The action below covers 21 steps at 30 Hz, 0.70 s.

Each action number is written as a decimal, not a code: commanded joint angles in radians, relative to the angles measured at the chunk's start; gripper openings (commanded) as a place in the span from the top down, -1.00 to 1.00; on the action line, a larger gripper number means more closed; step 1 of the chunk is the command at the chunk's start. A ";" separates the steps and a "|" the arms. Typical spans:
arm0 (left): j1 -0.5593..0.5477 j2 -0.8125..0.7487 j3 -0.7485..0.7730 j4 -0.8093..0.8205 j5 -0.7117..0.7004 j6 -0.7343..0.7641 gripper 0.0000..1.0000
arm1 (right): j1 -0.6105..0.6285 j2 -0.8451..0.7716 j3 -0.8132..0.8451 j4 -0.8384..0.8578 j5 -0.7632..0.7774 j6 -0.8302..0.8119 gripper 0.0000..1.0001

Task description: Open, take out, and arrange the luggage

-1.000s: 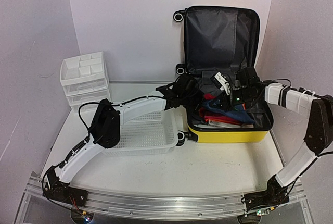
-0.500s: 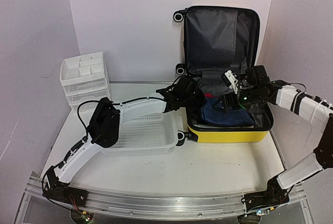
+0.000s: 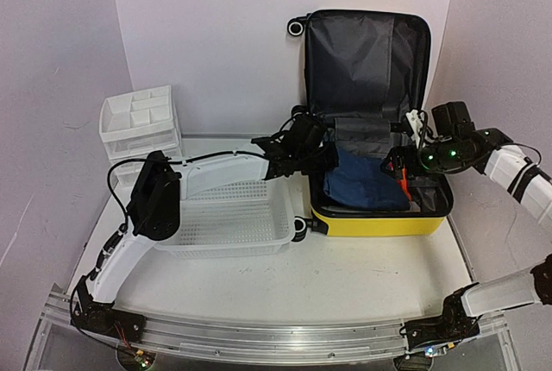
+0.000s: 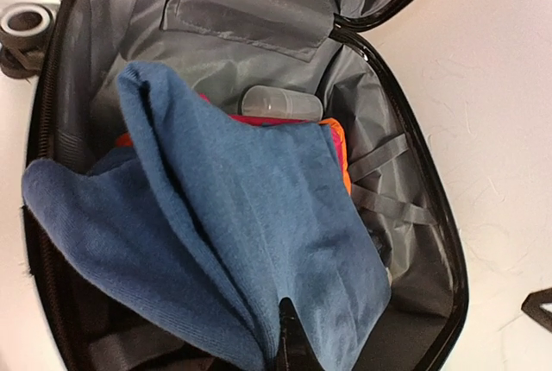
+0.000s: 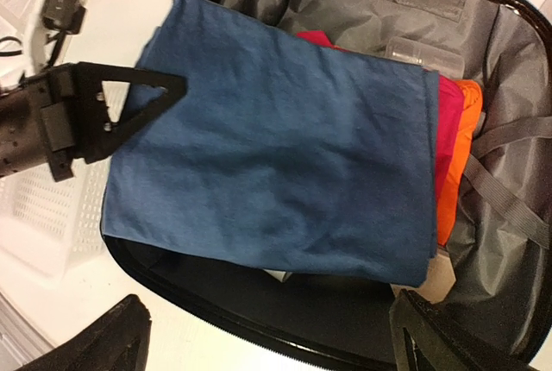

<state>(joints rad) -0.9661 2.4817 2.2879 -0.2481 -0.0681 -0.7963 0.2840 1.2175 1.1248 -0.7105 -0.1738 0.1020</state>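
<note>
The yellow luggage [image 3: 379, 220] lies open on the table, its dark grey lid [image 3: 366, 56] upright against the back wall. Inside lies a folded blue cloth [image 4: 241, 216] over pink and orange cloths [image 5: 453, 138], with a clear small bottle [image 4: 280, 102] behind them. My left gripper [image 4: 291, 341] is shut on the left edge of the blue cloth, at the luggage's left side [image 3: 328, 160]. My right gripper [image 5: 272, 345] stands open over the luggage's right rim [image 3: 398, 164], holding nothing, both fingers [image 5: 444, 336] clear of the cloth.
A white mesh basket [image 3: 233, 224] sits just left of the luggage, under my left arm. A white plastic drawer unit [image 3: 138, 129] stands at the back left. Grey straps [image 4: 392, 207] lie across the lining on the luggage's right side.
My right gripper opened, let go of the cloth and drew back to the right. My left gripper closed on the blue cloth, which now covers the red items.
</note>
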 commanded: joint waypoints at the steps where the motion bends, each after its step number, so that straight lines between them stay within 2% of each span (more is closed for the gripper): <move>1: -0.016 -0.174 -0.035 0.002 -0.072 0.082 1.00 | -0.003 -0.042 0.020 -0.020 0.026 0.010 -0.97; 7: -0.011 -0.271 -0.100 -0.142 -0.082 0.055 1.00 | -0.003 -0.061 0.026 -0.032 0.032 0.004 -0.97; 21: 0.056 -0.657 -0.555 -0.248 -0.005 0.076 1.00 | -0.003 -0.066 0.040 -0.049 0.018 0.009 -0.97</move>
<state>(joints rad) -0.9306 1.9804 1.8248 -0.4801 -0.0971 -0.7467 0.2840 1.1812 1.1248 -0.7666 -0.1570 0.1020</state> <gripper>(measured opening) 0.040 0.983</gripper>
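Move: Down to its left and somewhat nearer the base lies the white basket, its middle about 26 cm left, 10 cm back and 15 cm below the left hand, which already grips the blue cloth by its left end. The front suitcase wheel stands roughly 7 cm left, 15 cm back; the mostly covered red shirt lies about 11 cm right, level, and 11 cm down. From the right hand the basket is some 41 cm left, 2 cm back and 19 cm down. Carrying the blue cloth out of the suitcase, the left hand goes about 12 cm left and 5 cm back towards the white basket, speeding up as it goes. It climbs some 5 cm early on, then runs almost level. Its fingers keep their pinch on the cloth's left end while the wrist rolls about 10 degrees, left side rising. ##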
